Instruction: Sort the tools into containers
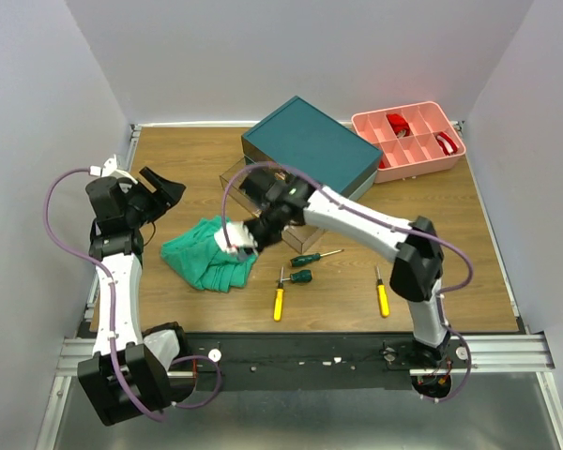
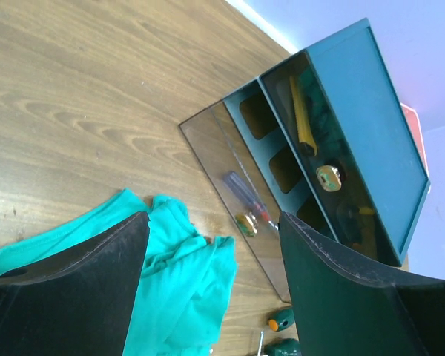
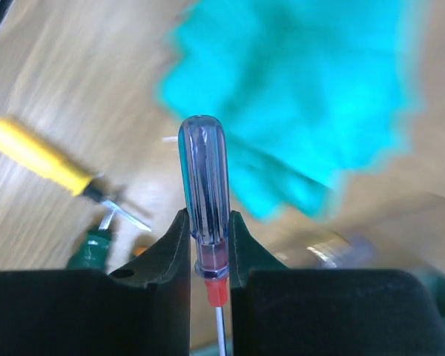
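Observation:
My right gripper (image 3: 208,226) is shut on a screwdriver (image 3: 204,178) with a clear blue handle and a red collar, handle pointing away from the wrist. In the top view this gripper (image 1: 237,246) hangs over the edge of a green cloth (image 1: 206,253), in front of the dark teal box (image 1: 310,145). One clear drawer (image 2: 233,193) is pulled out and holds a red-and-blue screwdriver (image 2: 246,199). A yellow one (image 2: 304,119) lies in an upper drawer. My left gripper (image 1: 164,192) is open and empty, off to the left of the box.
Two green-handled screwdrivers (image 1: 314,257) (image 1: 298,277) and two yellow ones (image 1: 279,302) (image 1: 383,298) lie on the wooden table in front of the box. A pink compartment tray (image 1: 408,139) with red items stands at the back right.

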`<state>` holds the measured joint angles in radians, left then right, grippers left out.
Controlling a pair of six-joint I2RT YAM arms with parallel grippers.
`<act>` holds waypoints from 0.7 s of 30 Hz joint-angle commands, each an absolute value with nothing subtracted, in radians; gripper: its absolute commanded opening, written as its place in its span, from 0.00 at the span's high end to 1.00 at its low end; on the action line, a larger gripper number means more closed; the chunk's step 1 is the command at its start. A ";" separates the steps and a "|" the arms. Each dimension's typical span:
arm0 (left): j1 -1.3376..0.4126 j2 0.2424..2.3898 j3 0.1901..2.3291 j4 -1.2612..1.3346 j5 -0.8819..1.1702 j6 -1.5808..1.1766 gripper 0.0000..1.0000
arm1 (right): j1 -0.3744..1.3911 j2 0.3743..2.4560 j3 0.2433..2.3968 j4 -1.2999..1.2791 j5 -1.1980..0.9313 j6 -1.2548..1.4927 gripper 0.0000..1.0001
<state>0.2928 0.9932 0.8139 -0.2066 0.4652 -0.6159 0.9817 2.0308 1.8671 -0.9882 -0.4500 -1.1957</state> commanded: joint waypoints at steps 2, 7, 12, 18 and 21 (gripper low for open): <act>0.298 1.032 0.882 -0.206 0.474 -0.600 0.20 | 0.865 2.026 2.063 -0.853 -0.402 -0.675 0.99; 0.299 1.048 0.900 -0.227 0.465 -0.584 0.20 | 0.785 2.176 2.221 -0.856 -0.308 -0.509 0.99; 0.299 1.078 0.916 -0.255 0.462 -0.568 0.20 | 0.775 2.244 2.183 -0.801 -0.224 -0.494 0.99; 0.299 1.095 0.933 -0.255 0.465 -0.565 0.20 | 0.775 2.249 2.197 -0.798 -0.167 -0.472 0.45; 0.299 1.089 0.931 -0.244 0.465 -0.568 0.20 | 0.775 2.147 2.123 -0.795 -0.218 -0.483 0.40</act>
<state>0.2935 1.0954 0.9035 -0.2375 0.4644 -0.5827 0.7666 2.2948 2.1765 -0.8215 -0.2081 -0.5045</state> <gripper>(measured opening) 0.798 0.557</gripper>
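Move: I already hold the purple-handled screwdriver in my right hand. The open clear drawer is about 13 cm ahead of it, 2 cm to its right and some 10 cm below. The teal cabinet stands some 10 cm beyond the drawer and 9 cm farther right. The green cloth lies about 13 cm to my right hand's left and 2 cm ahead. From my left hand the drawer is about 24 cm right, 3 cm ahead and 20 cm lower. My right hand swings the gripped screwdriver forward about 16 cm in an arc, rising some 10 cm on the way and then sinking about 12 cm over the open drawer. Meanwhile I turn the wrist clockwise by around 50 degrees. As the descent eases off I open my fingers and let go of the screwdriver above the drawer. ##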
